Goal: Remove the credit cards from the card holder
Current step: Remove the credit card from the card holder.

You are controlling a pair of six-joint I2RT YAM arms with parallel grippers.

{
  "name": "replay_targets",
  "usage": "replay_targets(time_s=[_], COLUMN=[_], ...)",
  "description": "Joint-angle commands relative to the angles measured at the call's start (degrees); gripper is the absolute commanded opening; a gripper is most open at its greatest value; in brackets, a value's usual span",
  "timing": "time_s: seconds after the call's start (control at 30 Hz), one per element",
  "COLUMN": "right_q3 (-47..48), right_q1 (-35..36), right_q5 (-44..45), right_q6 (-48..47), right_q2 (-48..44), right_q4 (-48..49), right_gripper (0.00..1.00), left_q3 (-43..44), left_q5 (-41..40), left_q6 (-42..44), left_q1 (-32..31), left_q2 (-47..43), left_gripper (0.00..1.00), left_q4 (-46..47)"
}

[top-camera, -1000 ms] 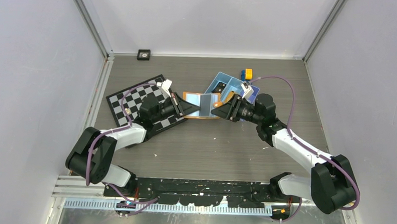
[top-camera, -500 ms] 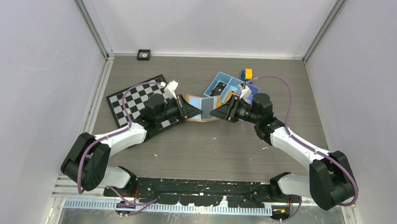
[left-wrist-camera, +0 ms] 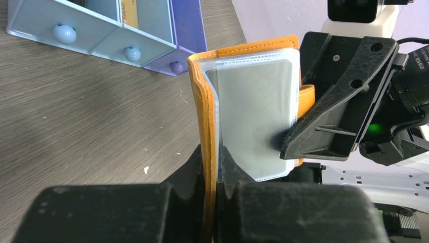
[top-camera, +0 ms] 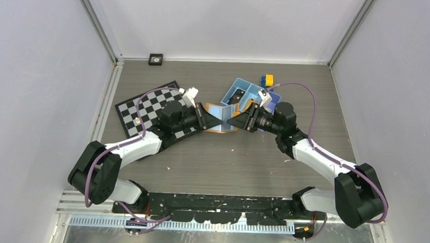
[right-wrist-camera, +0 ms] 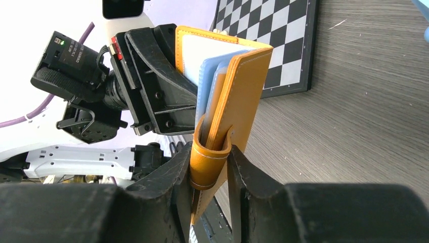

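Observation:
The orange card holder (top-camera: 219,115) is held up off the table between both arms, half folded like a book. My left gripper (top-camera: 206,117) is shut on the edge of one orange cover (left-wrist-camera: 206,126), and greyish clear sleeves (left-wrist-camera: 253,101) fan out beside it. My right gripper (top-camera: 233,121) comes in from the other side, its fingers pressed on the looped closing tab (right-wrist-camera: 208,162) and the other cover (right-wrist-camera: 248,101). The credit cards are hidden in the sleeves; I cannot make out any single card.
A blue three-compartment tray (top-camera: 247,93) stands just behind the holder, with a small yellow-and-blue block (top-camera: 267,80) at its far corner. A black-and-white checkered mat (top-camera: 142,110) lies under the left arm. A small black square (top-camera: 156,59) sits at the back wall.
The left gripper has moved slightly right, folding the held-up holder a little further shut. The right jaws have narrowed onto the tab.

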Motion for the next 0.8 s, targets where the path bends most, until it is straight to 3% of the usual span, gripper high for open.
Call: replay_targets(time_s=[0.0,0.23,0.27,0.33,0.4,0.47,0.63,0.7,0.77], right_q3=[-0.1,-0.7,-0.7,-0.2,0.7,1.1,1.6,1.8,1.8], right_q1=[0.7,0.7,0.7,0.7,0.8,0.8,0.8,0.7,0.8], right_q5=[-3.2,-4.0,-3.8,-2.7,-1.7,-0.9,0.2,0.8,0.8], right_q6=[2.4,3.4,3.4,2.6,1.1,0.4,-0.6,-1.2,-1.3], right_q2=[-2.1,-2.2,-2.3,-2.4,-2.2,-1.6,-1.8,-2.1,-1.8], right_q4=[9.0,11.0,11.0,8.5,5.5,3.7,1.6,0.3,0.0], right_gripper=[0.33,0.52,0.52,0.41,0.38,0.39,0.58,0.59,0.49], left_q3=[2.5,2.8,2.8,2.7,2.7,2.6,2.3,2.1,1.9], left_q5=[2.1,2.5,2.5,2.5,2.5,2.4,1.0,0.5,0.2], left_q6=[0.2,-0.3,-0.3,-0.4,-0.3,-0.3,0.4,0.6,0.7], left_q1=[-0.8,-0.9,-0.9,-0.9,-0.8,-0.8,-0.9,-0.9,-0.9], left_q2=[1.6,2.5,2.6,2.6,2.4,2.1,0.7,0.2,-0.2], left_gripper=[0.0,0.0,0.0,0.0,0.0,0.0,0.0,0.0,0.0], left_q4=[2.2,2.6,2.6,2.7,2.7,2.7,1.5,1.1,1.0])
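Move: The credit cards sit in the blue sleeves of the open card holder, about 2 cm left of the right hand, some 1 cm ahead and 1 cm higher; the orange strap lies right at that hand, about 1 cm to its left. The drawer tray stands on the table about 12 cm ahead of the right hand, 8 cm to its right and 15 cm down. From the left hand, the cards are about 4 cm right, 2 cm ahead and 2 cm up. The right hand works in place at the strap side of the card holder, rising about 1 cm while drawing back slightly, then sinking about 1.5 cm to roughly its starting height, its fingers parting, half closing and parting again to finish plainly wider around the strap, with only a few degrees of tilt out and back. Meanwhile the left hand keeps its shut pinch on the holder's other cover and sinks steadily by about 1.5 cm, hardly turning. ##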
